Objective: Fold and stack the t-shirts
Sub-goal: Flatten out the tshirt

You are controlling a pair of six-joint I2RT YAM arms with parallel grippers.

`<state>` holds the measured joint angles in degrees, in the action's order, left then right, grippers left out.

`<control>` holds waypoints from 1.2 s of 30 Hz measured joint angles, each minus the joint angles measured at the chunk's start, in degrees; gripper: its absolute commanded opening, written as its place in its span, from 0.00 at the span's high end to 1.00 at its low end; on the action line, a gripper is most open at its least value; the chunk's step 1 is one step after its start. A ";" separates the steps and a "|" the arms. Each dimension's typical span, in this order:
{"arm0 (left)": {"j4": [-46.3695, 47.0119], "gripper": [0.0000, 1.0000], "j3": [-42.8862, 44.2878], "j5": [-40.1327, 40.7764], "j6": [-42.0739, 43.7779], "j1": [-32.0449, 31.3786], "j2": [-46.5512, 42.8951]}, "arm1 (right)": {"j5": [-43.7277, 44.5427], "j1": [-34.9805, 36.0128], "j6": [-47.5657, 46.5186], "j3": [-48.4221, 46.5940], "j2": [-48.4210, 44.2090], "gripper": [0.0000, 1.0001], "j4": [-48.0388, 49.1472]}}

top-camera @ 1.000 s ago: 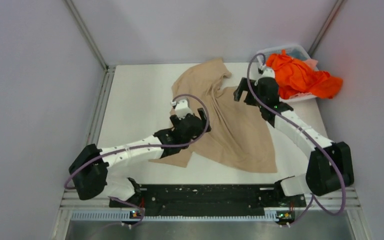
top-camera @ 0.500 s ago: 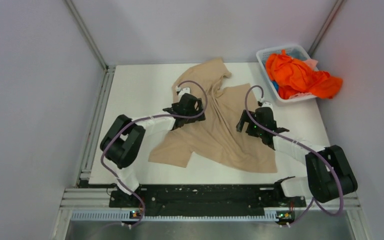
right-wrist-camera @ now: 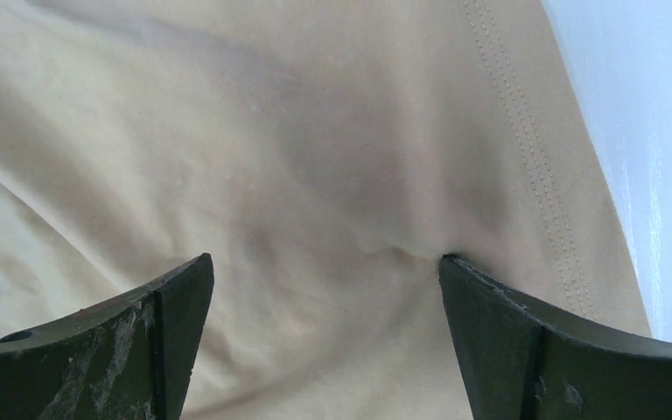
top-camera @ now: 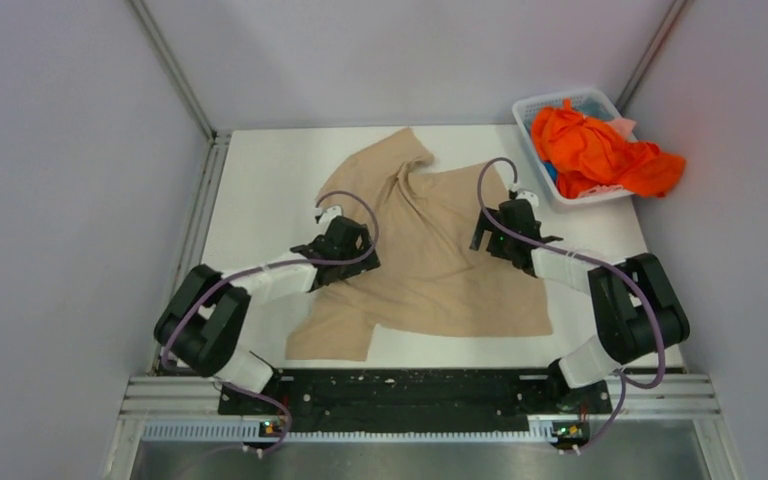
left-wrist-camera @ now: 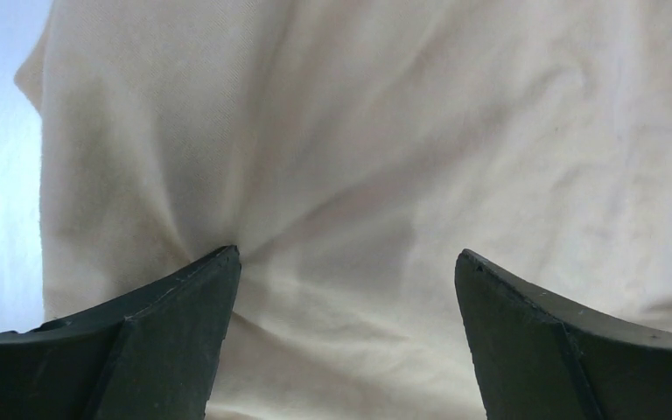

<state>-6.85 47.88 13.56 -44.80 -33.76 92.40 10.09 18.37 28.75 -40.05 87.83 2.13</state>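
Note:
A beige-tan t-shirt [top-camera: 425, 265] lies spread over the middle of the white table, creased near its top. My left gripper [top-camera: 350, 245] is down on its left side, jaws open. In the left wrist view the left gripper [left-wrist-camera: 346, 255] presses into the beige cloth [left-wrist-camera: 376, 131], which puckers at one fingertip [left-wrist-camera: 219, 262]. My right gripper [top-camera: 492, 228] rests open on the shirt's right side. In the right wrist view the right gripper [right-wrist-camera: 325, 258] pushes on the cloth beside the stitched hem [right-wrist-camera: 525, 131]. Orange t-shirts [top-camera: 600, 150] are heaped at the back right.
A white lattice basket [top-camera: 530, 105] at the back right corner holds the orange heap, which spills over its right rim. Grey walls enclose the table on three sides. Bare white tabletop [top-camera: 260, 190] shows left of the beige shirt.
Both grippers have come down onto the beige shirt, the left one shifting left and nearer. The shirt now lies wider and flatter, its top sleeve further left.

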 measured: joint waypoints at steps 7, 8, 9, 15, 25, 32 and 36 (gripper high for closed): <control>5.46 0.02 -16.79 -5.53 -6.01 -0.70 -15.58 | 0.00 0.00 -1.22 -0.15 -0.70 0.01 -0.87; 6.47 0.02 -18.21 -5.68 -7.23 -1.97 -16.79 | -0.02 0.00 -1.70 -0.15 -1.42 0.01 -1.44; 6.49 0.02 -18.56 -5.62 -7.91 -2.82 -17.22 | -0.02 0.00 -1.84 -0.15 -2.08 0.01 -1.73; -5.11 0.01 -15.04 -2.40 -10.56 -7.06 -19.26 | 1.36 0.00 -2.78 -0.13 -9.62 0.01 -2.62; -14.56 0.01 -1.51 7.43 -3.72 -4.00 -21.31 | -0.42 0.00 -4.09 -0.24 -18.45 0.01 1.33; -9.35 0.01 14.01 4.79 2.25 6.78 -0.76 | -5.29 0.00 -5.38 -10.32 -3.45 0.01 1.62; -7.65 0.01 22.10 -0.52 3.45 12.20 11.47 | -5.86 0.00 -5.77 -19.19 8.79 0.01 1.33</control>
<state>-14.50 69.97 13.04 -41.34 -21.56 103.88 4.23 18.37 22.98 -59.24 96.62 3.46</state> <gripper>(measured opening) 0.991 0.988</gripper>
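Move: Under the left hand's spread fingers lies the t-shirt's collar side, with the far sleeve about 25 cm ahead and 12 cm to the right, a bunched fold roughly 17 cm ahead and 11 cm right, and the near sleeve some 16 cm back and 4 cm left. From the right hand, the shirt's far hem corner is about 18 cm ahead and 3 cm left, the basket 22 cm ahead and 17 cm right; all the cloth is 2 to 3 cm below. Dragging the collar side back about 10 cm with open fingertips pressed on the cloth, the left hand then lifts off and swings some 20 cm forward towards the far sleeve, first rising, then sinking. The right hand holds the hem side down briefly, rises about 12 cm, then heads forward and slightly left towards the far edge, lowering again, fingers wide open. ##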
